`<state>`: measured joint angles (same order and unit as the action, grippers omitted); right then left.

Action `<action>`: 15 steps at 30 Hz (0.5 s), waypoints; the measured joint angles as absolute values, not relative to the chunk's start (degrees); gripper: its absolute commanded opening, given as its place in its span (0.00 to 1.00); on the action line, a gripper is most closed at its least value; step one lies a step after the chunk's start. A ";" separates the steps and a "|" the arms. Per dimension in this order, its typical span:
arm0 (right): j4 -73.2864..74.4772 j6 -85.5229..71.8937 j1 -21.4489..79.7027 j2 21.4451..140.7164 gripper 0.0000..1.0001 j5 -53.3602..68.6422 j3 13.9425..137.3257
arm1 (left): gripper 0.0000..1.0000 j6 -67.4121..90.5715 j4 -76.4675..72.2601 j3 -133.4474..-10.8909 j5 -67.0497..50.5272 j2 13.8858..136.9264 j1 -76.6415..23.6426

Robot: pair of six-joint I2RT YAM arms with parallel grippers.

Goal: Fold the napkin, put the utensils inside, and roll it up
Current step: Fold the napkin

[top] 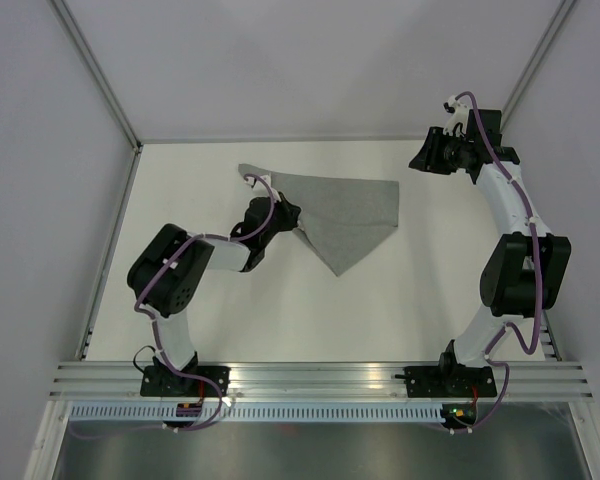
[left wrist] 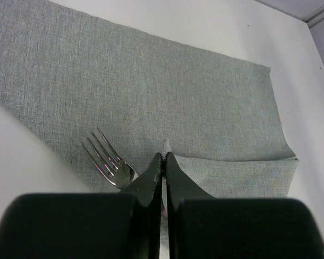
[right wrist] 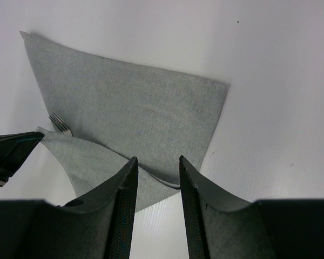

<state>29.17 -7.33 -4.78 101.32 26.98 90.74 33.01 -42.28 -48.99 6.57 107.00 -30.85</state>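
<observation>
The grey napkin (top: 350, 212) lies on the white table, partly folded, with one flap drawn over itself. My left gripper (top: 298, 224) is shut on a corner of the napkin (left wrist: 151, 86), and a bit of cloth pokes out past its tips (left wrist: 165, 157). Beside the left finger lie the fork's (left wrist: 105, 159) tines, on the cloth and partly under the raised flap. Of the utensils, only this fork (right wrist: 60, 124) shows. My right gripper (top: 425, 156) hangs open at the back right, away from the napkin (right wrist: 135, 108), and nothing is between its fingers (right wrist: 157, 160).
White walls and a metal frame post (top: 100, 75) close in the table at the back and sides. An aluminium rail (top: 310, 378) with both arm bases runs along the near edge. Bare tabletop (top: 360, 310) lies in front of the napkin.
</observation>
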 measured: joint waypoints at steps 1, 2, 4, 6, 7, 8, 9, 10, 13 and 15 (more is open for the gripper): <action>29.17 -7.31 -4.78 101.34 0.42 27.00 90.74 | 0.02 33.21 -42.30 -49.06 6.33 107.24 -30.70; 29.17 -7.31 -4.78 101.34 0.42 27.00 90.74 | 0.02 33.39 -42.26 -49.06 6.15 107.42 -30.55; 29.17 -7.31 -4.78 101.34 0.42 27.00 90.74 | 0.02 33.78 -42.26 -49.06 5.82 107.61 -30.22; 29.17 -7.31 -4.78 101.43 0.42 27.03 90.74 | 0.02 34.22 -42.26 -49.06 5.65 107.66 -29.91; 29.17 -7.31 -4.78 101.45 0.42 27.05 90.74 | 0.05 34.37 -42.28 -49.06 5.58 107.63 -29.74; 29.19 -7.31 -4.78 101.51 0.42 27.07 90.74 | 0.08 34.50 -42.30 -49.06 5.41 107.63 -29.58; 29.19 -7.31 -4.78 101.60 0.42 27.09 90.74 | 0.12 34.61 -42.28 -49.06 5.37 107.66 -29.47; 29.19 -7.31 -4.78 101.71 0.42 27.11 90.74 | 0.22 34.76 -42.26 -49.08 5.30 107.66 -29.32; 29.21 -7.31 -4.78 102.08 0.42 27.11 90.74 | 0.39 35.62 -42.04 -49.17 4.95 107.66 -28.80; 29.30 -7.31 -4.78 102.15 0.42 27.11 90.74 | 0.44 36.12 -42.02 -49.19 4.21 107.66 -28.14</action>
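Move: The left hand holds the napkin's lifted corner, with the fork's head about 3 cm to its left, 1 cm ahead and some 4 cm below. The fork's middle lies roughly 5 cm back and 4 cm to the right. The napkin's left tip is about 12 cm ahead and 14 cm left, and the near fold corner about 15 cm back and 10 cm right. From the right hand, the fork's head is roughly 32 cm left, 8 cm back and 16 cm down. Still pinching the napkin corner low over the fork, the left hand creeps about 1.5 cm left and slightly forward, bringing the corner in over the fork's head while staying at nearly the same height. Midway its shut fingers start to spread, reaching some 40% open and letting go of the cloth as the slow drift goes on, with the wrist almost unturned. ##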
